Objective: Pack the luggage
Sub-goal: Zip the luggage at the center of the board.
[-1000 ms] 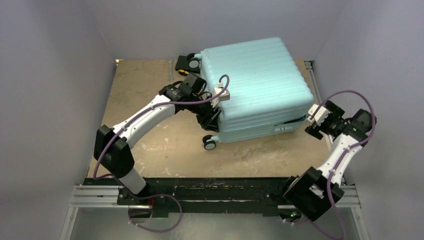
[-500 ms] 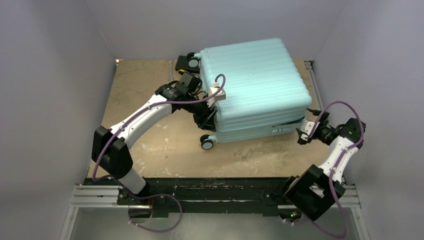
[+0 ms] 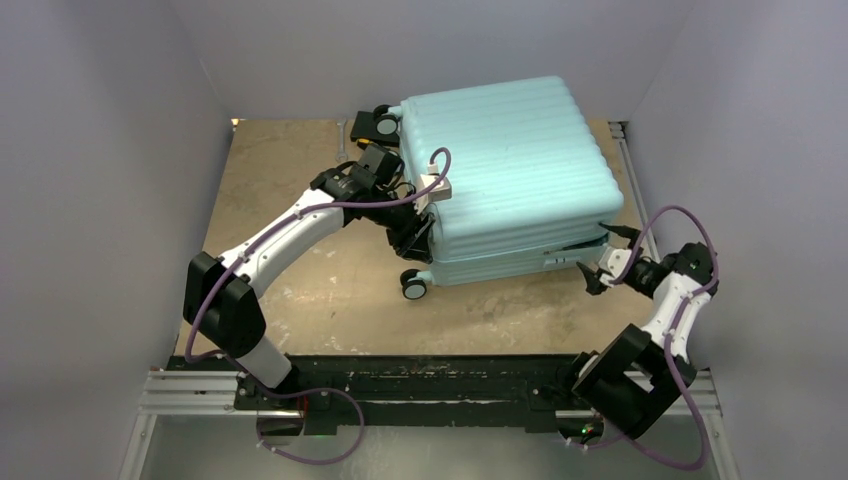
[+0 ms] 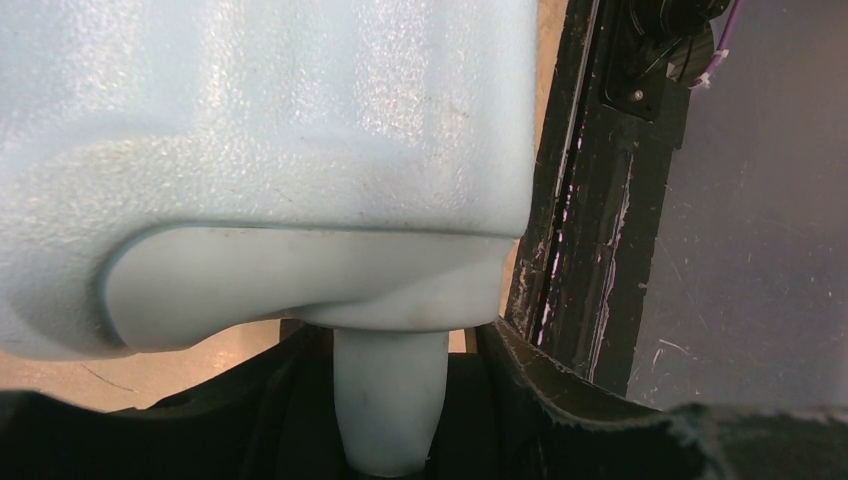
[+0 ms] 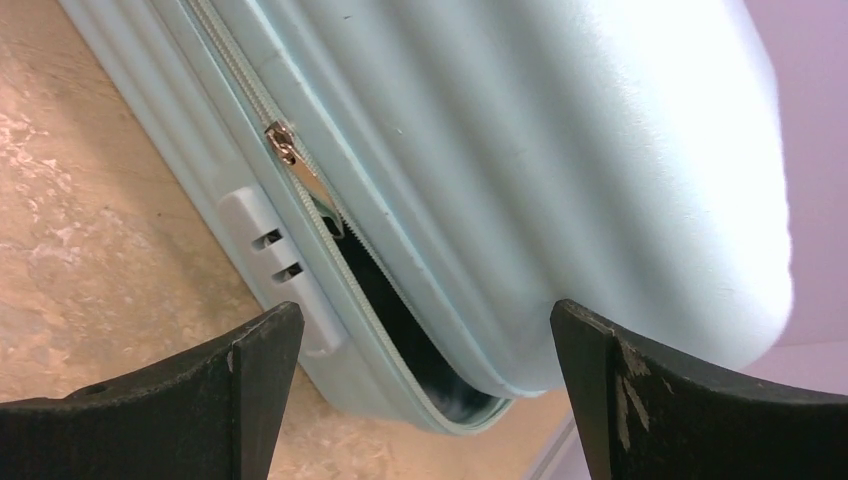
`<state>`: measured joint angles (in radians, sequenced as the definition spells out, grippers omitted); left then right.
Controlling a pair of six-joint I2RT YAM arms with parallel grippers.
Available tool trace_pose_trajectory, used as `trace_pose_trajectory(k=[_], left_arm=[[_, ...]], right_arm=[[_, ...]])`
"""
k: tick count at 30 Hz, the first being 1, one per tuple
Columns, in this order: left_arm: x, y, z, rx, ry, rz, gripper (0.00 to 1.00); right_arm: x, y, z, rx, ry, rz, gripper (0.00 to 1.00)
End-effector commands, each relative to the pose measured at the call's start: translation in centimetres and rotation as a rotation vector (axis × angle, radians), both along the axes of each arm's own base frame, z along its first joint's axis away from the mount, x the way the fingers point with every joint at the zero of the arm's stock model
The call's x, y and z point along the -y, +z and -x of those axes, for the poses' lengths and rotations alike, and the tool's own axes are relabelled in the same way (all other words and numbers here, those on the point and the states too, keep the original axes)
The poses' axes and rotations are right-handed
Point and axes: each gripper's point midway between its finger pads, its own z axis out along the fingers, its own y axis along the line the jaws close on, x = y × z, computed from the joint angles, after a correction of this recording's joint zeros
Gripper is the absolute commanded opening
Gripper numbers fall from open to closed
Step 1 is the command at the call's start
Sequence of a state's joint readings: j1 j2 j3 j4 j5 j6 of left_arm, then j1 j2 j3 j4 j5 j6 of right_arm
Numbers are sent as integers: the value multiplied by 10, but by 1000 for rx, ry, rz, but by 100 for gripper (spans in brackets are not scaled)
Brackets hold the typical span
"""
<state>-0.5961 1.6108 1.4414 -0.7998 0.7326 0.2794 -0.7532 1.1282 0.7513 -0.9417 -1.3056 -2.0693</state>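
Observation:
The luggage (image 3: 510, 165) is a pale mint ribbed suitcase lying flat at the back right of the table. My left gripper (image 3: 418, 232) is at its left end, shut on a short pale post (image 4: 390, 395) that sticks out under the shell (image 4: 270, 120). My right gripper (image 3: 603, 262) is open at the front right corner, jaws wide apart and touching nothing. In the right wrist view the zipper gapes at that corner (image 5: 400, 330), dark inside, with the silver zipper pull (image 5: 283, 143) higher up the seam and a lock block (image 5: 270, 250) beside it.
Two wheels show at the suitcase's left end, one in front (image 3: 413, 286) and one at the back (image 3: 385, 126). The brown table (image 3: 290, 200) is bare on the left. Grey walls close in on both sides, and a black rail (image 3: 440, 378) runs along the near edge.
My right arm has swung down and left, bringing its open gripper to the suitcase's front right corner. The suitcase shifted slightly left early on. The left gripper keeps its hold.

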Motion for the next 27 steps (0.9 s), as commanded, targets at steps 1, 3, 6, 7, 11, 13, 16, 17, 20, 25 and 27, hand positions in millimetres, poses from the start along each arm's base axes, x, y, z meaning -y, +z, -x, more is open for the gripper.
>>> trace_pose_trajectory(k=[1,3,6,7,11,13,16,17,20,25,27], left_arm=[[15,42,-21,144,-46,152,0],[15,44,-21,150,-46,153,0],[15,44,-20,147,-44,151,0],[15,45,-20,145,-43,151,0],[15,48,-20,144,-37,154,0],[16,49,-21,146,-33,154,0],[16,49,-22,145,-25,152,0],[17,49,-22,145,-26,152,0],[17,51,-22,146,-26,152,0],[16,49,-21,144,-25,149,0],[16,50,-21,145,-24,150,0]], right_arm=[[8,60,-21,474,129,390,99],[14,70,-25,466,111,401,99],[20,84,-27,476,79,440,97],[21,84,-26,490,73,472,97],[18,80,-20,518,64,545,94],[11,76,-13,516,85,562,93],[-6,68,4,430,132,516,91],[-17,65,9,400,159,471,88],[-33,48,16,346,230,527,77],[-59,26,31,366,312,531,64],[-65,17,33,375,347,528,57]])
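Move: The zipper pull sits in the seam at the left end of the open gap, about 8 cm to the right hand's left, level with it in reach and height. The lock plate is some 5 cm left, 1 cm back and 4 cm lower; the gap's open corner is about 2 cm ahead and 2 cm to the right. From the left hand, the pull is roughly 26 cm right, level in reach and about 4 cm lower. Towards the zipper pull the right hand takes an arched path: first up about 6.5 cm beside the open corner, tipping its fingers up, then left and down some 5 cm while drawing back, bringing the pull between the finger lines. It lowers its left side about 10 degrees and partly closes from wide open. The left hand keeps its grip on the wheel mount and stays still. ##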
